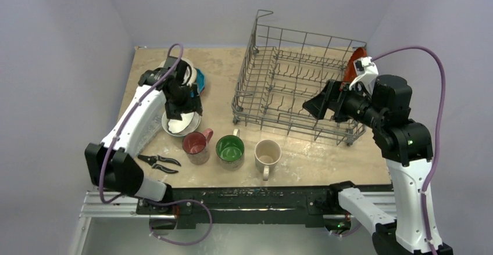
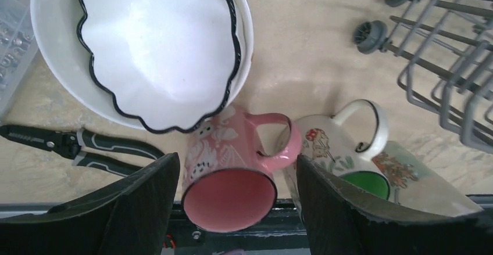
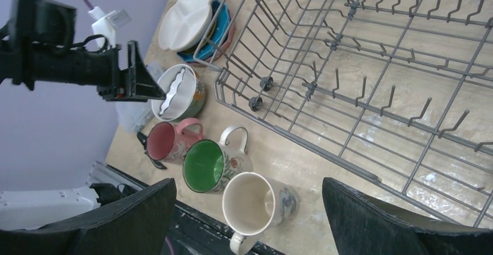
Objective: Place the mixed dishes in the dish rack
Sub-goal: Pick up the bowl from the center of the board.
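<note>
The dish rack [image 1: 296,86] stands at the back right with an orange plate in its back right corner. My left gripper [image 1: 181,114] hangs open just above a small white bowl with a black scalloped rim [image 2: 157,46], which is nested in a bigger white bowl [image 2: 58,63]. Nothing sits between its fingers [image 2: 145,208]. In a row near the front edge stand the red mug [image 1: 196,144], green mug [image 1: 230,150] and cream mug [image 1: 267,153]. My right gripper [image 1: 314,107] is open and empty over the rack's front right part. Stacked plates [image 1: 195,75] lie at the back left.
Black-handled pliers [image 1: 160,162] lie left of the red mug. A clear plastic box [image 2: 11,40] sits beside the bowls. An orange plate [image 1: 356,60] shows behind the right arm, inside the rack's right end. The rack's small wheels [image 2: 372,34] rest on the table near the green mug.
</note>
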Robot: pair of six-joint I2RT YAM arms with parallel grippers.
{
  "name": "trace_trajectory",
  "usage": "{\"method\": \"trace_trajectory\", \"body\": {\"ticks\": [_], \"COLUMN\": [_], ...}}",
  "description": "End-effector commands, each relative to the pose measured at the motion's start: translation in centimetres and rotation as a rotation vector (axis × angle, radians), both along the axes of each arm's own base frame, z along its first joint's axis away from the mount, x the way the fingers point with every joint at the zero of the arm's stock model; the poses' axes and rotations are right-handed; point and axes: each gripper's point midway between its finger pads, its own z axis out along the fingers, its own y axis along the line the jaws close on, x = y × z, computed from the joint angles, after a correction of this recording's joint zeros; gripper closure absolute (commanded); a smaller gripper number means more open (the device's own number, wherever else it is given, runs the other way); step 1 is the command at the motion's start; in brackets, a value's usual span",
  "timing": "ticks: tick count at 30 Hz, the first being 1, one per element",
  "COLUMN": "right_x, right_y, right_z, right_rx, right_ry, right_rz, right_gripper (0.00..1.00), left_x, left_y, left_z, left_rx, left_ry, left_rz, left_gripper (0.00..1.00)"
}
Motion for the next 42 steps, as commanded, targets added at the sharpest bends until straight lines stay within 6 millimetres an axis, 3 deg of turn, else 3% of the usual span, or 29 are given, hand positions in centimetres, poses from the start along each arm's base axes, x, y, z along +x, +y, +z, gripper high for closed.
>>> {"method": "trace_trajectory", "body": {"ticks": [1,6,13,19,26,32,38,42], "right_x": [0.6,2.3,3.7,4.0,4.3,4.1,4.0,3.8], "right_y": [-0.6,-1.1,-1.9,-2.1,-2.4,-2.4,-2.4,-2.3], "right_z": [0.9,0.9,1.1,0.1,-0.5,-1.1,-0.9,-0.9], "right_rx": [-0.055,-0.100,-0.153,-0.166,-0.179,-0.165,-0.160,-0.158], "right_ry": [-0.043,-0.043,-0.040,-0.010,0.021,0.032,0.023,0.021], "right_rz": [-0.018,-0.050,-0.091,-0.107,-0.129,-0.135,-0.135,-0.132], "right_gripper": [0.02,0.02,0.02,0.02,0.02,0.02,0.02,0.02], "left_x": [3.8,6.7,8.8,9.0,9.2,8.8,8.5,8.4], "left_y": [0.2,0.4,-0.1,0.1,1.1,1.4,1.9,1.9], "left_z": [-0.5,-2.4,-5.3,-6.8,-7.5,-7.9,-7.7,-7.3], "left_rx": [0.025,0.043,0.012,0.024,0.087,0.101,0.124,0.127], "left_ry": [-0.023,0.026,0.095,0.132,0.149,0.164,0.154,0.150], "left_rz": [-0.079,-0.073,-0.023,0.035,0.063,0.049,0.036,0.024], "left_gripper": [0.28,0.34,0.48,0.66,0.71,0.82,0.99,1.00]}}
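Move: The scalloped bowl, sitting tilted inside the larger bowl, lies about 7 cm ahead of the left gripper, 6 cm to its left and some 11 cm below; the larger bowl is about 1 cm farther left. The red mug stands around 3 cm back and 1 cm left, the green mug 5 cm back and 11 cm right, the blue plate 20 cm ahead and 4 cm left. From the right hand, the scalloped bowl is roughly 14 cm ahead, 41 cm left, 30 cm below. Bring the left gripper down and forward, about 9 cm and 8 cm, to the right-hand edge of the scalloped bowl, finishing almost straight down while the wrist tips some 10 degrees steeper. Close the wide-open fingers on the way and pinch the black rim between the tips. Let the empty right hand ease slightly forward over the rack, still open. ##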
